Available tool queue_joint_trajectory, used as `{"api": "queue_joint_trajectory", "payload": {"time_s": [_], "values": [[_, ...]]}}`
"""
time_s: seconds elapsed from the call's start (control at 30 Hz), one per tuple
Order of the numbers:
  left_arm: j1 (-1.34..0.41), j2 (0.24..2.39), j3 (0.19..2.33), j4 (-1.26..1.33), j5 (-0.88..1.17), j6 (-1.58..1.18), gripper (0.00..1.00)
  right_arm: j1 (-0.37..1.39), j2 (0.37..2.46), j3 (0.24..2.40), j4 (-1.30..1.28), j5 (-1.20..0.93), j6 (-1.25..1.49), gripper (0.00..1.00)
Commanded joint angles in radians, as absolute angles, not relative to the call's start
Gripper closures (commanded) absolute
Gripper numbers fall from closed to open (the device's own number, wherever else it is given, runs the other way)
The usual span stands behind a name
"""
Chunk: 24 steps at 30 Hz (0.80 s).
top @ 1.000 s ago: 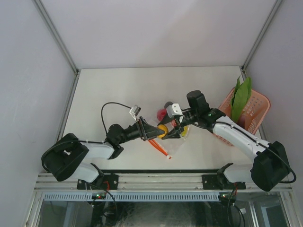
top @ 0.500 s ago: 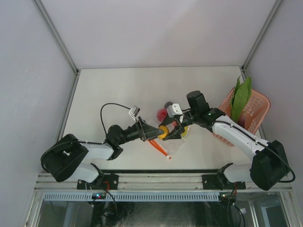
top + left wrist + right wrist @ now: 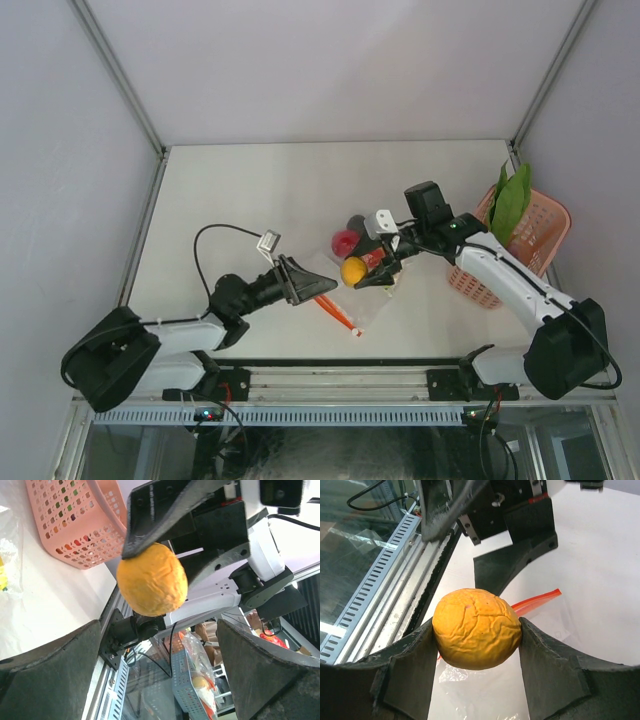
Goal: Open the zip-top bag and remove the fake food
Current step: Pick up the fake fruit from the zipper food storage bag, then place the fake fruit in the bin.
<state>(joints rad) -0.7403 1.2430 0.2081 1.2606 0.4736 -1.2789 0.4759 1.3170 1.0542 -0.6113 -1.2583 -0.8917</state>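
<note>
My right gripper is shut on an orange round fake fruit, wrinkled in the right wrist view, and holds it above the zip-top bag. The clear bag lies flat on the table, its red-orange zipper strip toward the front. The left gripper stands open and empty just left of the fruit, which hangs ahead of its fingers. A red fruit and a dark ball lie on the table behind the bag.
A pink lattice basket stands at the right edge with a long green leafy vegetable sticking out of it. The left arm's cable loops over the table. The table's front rail runs close below the bag.
The left gripper has opened wide and drawn back to the left, away from the orange fruit. The right gripper keeps the fruit and has shifted slightly right and back.
</note>
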Motion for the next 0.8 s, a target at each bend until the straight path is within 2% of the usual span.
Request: {"api": "queue_joint_trajectory", "payload": {"time_s": [0.0,0.3,0.53,0.77], "values": [[-0.746,1.125,0.201,1.136,0.435,-1.161,0.00,0.439,1.302,1.099,-0.678,-1.295,-0.959,0.90],[-0.746,0.891,0.248,0.663,0.354,-0.957,0.00,0.369,1.261,1.108,-0.728,-1.300,-1.010,0.91],[-0.743,0.716,0.296,0.372,0.218,-0.824,0.00,0.325,1.207,1.113,-0.749,-1.257,-1.030,0.91],[-0.724,0.659,0.524,0.073,0.063,-0.813,0.00,0.230,1.126,1.121,-0.748,-1.194,-1.000,0.91]]}}
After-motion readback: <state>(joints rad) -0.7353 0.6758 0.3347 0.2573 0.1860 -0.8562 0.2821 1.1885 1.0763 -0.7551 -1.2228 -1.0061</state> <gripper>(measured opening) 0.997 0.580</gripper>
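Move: The right hand already holds the orange between its fingers, some 20 cm above the table; the basket it is bound for stands about 35 cm to its right and 10 cm ahead, its middle some 11 cm lower. The bag lies about 8 cm ahead, 2 cm left and 18 cm below, with the pink fruit roughly 16 cm ahead and 2 cm left. From the empty, wide-open left hand the basket is some 42 cm right, 13 cm ahead and 11 cm lower. The right hand keeps its grip on the orange and carries it about 5 cm to the right and a little forward towards the basket, climbing a couple of centimetres in the second half and swinging its fingers some 10 degrees clockwise. Meanwhile the left hand, fingers still wide open and empty, backs away leftward about 5 cm, dipping by some 3 cm on the way before rising and edging forward at the end, while its fingers tip downward and swing counter-clockwise by roughly 20 degrees. ##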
